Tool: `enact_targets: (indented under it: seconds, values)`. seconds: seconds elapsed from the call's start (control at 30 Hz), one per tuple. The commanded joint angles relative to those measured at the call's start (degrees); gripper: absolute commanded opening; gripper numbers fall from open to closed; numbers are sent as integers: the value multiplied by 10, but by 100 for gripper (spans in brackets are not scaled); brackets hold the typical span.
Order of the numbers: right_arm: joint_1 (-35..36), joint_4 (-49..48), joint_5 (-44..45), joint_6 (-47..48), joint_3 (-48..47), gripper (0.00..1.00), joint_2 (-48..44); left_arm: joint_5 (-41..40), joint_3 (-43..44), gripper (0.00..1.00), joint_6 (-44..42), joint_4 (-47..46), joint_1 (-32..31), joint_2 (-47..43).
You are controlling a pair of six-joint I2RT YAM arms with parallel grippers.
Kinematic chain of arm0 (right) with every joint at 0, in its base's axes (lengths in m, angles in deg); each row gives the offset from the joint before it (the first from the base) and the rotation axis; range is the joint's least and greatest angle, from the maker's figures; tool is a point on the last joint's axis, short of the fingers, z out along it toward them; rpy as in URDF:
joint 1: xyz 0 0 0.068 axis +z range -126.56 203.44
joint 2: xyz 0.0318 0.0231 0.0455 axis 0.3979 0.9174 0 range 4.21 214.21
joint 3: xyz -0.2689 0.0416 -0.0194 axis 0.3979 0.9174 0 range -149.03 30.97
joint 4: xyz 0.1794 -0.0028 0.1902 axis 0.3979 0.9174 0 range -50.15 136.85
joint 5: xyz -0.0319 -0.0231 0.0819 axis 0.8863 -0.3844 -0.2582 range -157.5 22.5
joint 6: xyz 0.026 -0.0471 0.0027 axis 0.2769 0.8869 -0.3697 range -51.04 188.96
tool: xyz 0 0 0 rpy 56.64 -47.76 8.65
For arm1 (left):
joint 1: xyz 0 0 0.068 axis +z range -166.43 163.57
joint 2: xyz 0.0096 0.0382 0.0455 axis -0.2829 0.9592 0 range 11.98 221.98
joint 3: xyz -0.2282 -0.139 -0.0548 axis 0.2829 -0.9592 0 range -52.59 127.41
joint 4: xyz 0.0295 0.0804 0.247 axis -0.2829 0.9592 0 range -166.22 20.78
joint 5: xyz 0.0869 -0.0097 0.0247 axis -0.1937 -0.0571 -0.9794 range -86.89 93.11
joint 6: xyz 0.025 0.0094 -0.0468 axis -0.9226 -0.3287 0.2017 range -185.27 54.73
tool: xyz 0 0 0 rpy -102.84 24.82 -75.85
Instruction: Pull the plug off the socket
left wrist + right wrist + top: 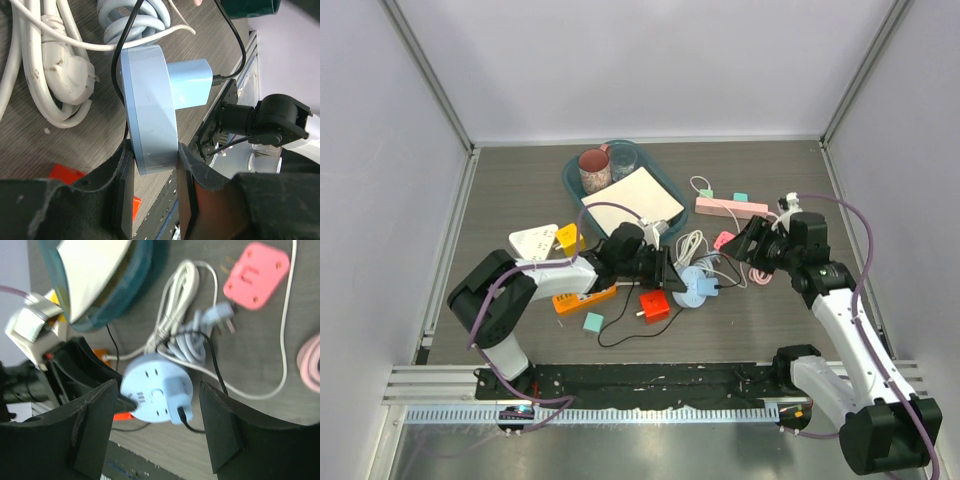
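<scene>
A round light-blue socket (692, 286) is held up, tilted, above mid-table with a light-blue plug (710, 288) in its top face and a black cable running from the plug. My left gripper (670, 272) is shut on the socket's rim; in the left wrist view the socket (150, 110) sits clamped between both pads of the gripper (152, 160), and the plug (187, 82) sticks out to the right. My right gripper (757, 246) is open, apart from the socket on its left. In the right wrist view the socket (150, 390) and plug (179, 392) show between that gripper's (157, 386) spread fingers, untouched.
A teal tray (572, 180) with a mug, a glass and paper stands behind. A coiled white cable (692, 245), pink adapter (723, 240), pink strip (730, 207), red cube (654, 306), orange strip (582, 297) and white strip (533, 241) surround the socket.
</scene>
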Motion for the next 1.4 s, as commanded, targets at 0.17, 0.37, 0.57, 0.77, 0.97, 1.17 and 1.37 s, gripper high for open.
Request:
enact_targets:
  seconds: [0.17, 0.37, 0.57, 0.77, 0.97, 1.17, 1.37]
  values:
    - [9, 19, -42, -7, 82, 72, -34, -11, 44, 0, 20, 2, -2, 15]
    - [34, 10, -32, -7, 99, 71, -32, -12, 51, 0, 26, 1, -3, 20]
    - [71, -37, -13, -41, 128, 72, -32, -11, 47, 0, 33, -4, -2, 22]
    - [130, -60, 40, -65, 132, 71, -13, -13, 47, 0, 39, -7, -5, 23]
    - [151, -66, 82, -60, 124, 71, 22, -14, 39, 0, 39, -10, -5, 19]
    - [151, -73, 109, -44, 115, 72, 34, 14, 32, 0, 42, -41, -5, 19]
    - [152, -143, 47, -50, 146, 66, 38, 25, 26, 0, 47, -56, -5, 19]
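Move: The plug in the blue round socket lies some 12 cm below the right hand, about 5 cm to its left and 3 cm back. The socket's middle is around 8 cm left, 3 cm back and 13 cm down. Near the table, the pink plug is about 6 cm ahead and 2 cm left, the white cable bundle some 5 cm ahead and 8 cm left. From the left hand, the plug is about 5 cm right and 1 cm back. The left hand keeps its pinch on the blue socket's rim, almost still, while the open right hand comes down to the plug: about 10 cm in all, first down and back, then curving left as it sinks. The right fingers tip some 10 degrees further down and stay open, ending with the plug's body between them; whether they touch it can't be told. ##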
